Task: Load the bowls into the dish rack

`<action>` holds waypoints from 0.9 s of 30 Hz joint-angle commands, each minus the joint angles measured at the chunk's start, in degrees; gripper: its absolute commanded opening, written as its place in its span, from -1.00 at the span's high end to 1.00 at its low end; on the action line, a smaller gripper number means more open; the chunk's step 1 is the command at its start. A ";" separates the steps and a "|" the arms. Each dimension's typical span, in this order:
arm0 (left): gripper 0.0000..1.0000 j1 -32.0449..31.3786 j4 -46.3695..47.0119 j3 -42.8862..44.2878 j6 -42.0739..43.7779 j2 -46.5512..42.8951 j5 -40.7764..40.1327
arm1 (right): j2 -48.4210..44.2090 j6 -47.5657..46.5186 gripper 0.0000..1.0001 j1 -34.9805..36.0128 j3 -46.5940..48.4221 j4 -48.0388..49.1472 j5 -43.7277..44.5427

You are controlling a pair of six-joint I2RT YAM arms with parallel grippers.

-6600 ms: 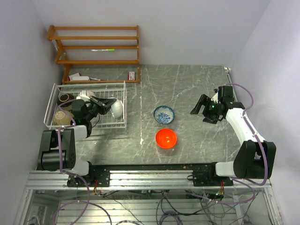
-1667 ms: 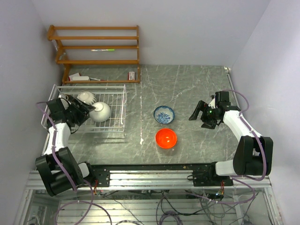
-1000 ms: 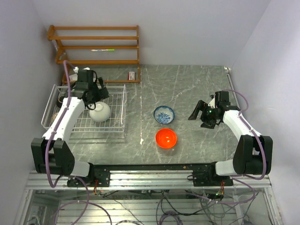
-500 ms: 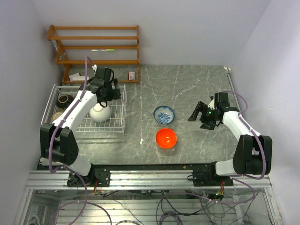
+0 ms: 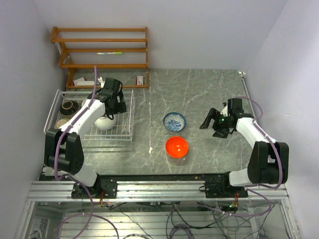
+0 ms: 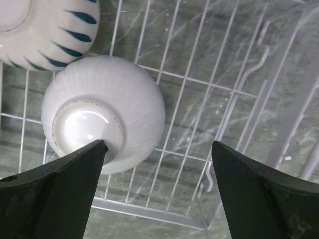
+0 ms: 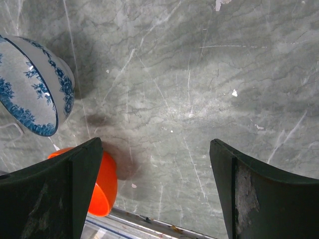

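The white wire dish rack (image 5: pixel 132 117) stands at the left. A plain white bowl (image 5: pixel 103 123) lies upside down in it, with a black bowl (image 5: pixel 69 106) and a tan bowl (image 5: pixel 62 123) at its left end. My left gripper (image 5: pixel 118 103) hovers open over the rack's right part and holds nothing. In the left wrist view the white bowl (image 6: pixel 102 127) is by the left fingertip, and a white bowl with blue strokes (image 6: pixel 45 30) lies beyond it. The blue-and-white bowl (image 5: pixel 174 121) and the orange bowl (image 5: pixel 176 146) sit on the table. My right gripper (image 5: pixel 210 123) is open, to their right.
A wooden slatted shelf (image 5: pixel 102 50) stands against the back wall behind the rack, with small items under it. The right wrist view shows the blue-and-white bowl (image 7: pixel 32 94) and the orange bowl (image 7: pixel 97 191) left of the fingers, with the table's near edge (image 7: pixel 149 221) below.
The left arm let go of the white bowl in the rack, swung round to the rack's back right and came slightly nearer. The right arm has barely moved.
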 commanded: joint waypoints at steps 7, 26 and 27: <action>-0.99 -0.17 -6.52 -6.54 -3.72 -3.91 -9.16 | -0.18 -0.51 -0.77 -0.03 -0.36 1.05 -0.58; -0.99 4.97 -7.10 -7.23 -2.89 -5.99 -16.84 | -1.56 -0.42 -0.77 -0.02 -2.38 2.22 -0.65; -0.99 5.34 -6.97 -6.49 -2.80 -5.70 -16.72 | -1.70 -0.46 -0.77 -0.04 -2.42 2.06 -0.57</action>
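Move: In the rack, the upside-down white bowl lies about 6 cm left and 1 cm back of the left hand, its middle some 4 cm lower. From that hand the striped bowl is 12 cm left and 7 cm ahead, the brown bowl 25 cm left and 4 cm back, and the black bowl 22 cm left and 5 cm ahead. From the idle right hand the white bowl is roughly 57 cm left, 4 cm ahead, about level. Pushing with the left fingertip still against the upturned foot of the white bowl, the open left hand slides it left about 8 cm and back some 5 cm, diagonally at first, then purely left, towards the brown bowl. The hand sinks only slightly, turns counter-clockwise about 15 degrees and rolls its left side up as much. ##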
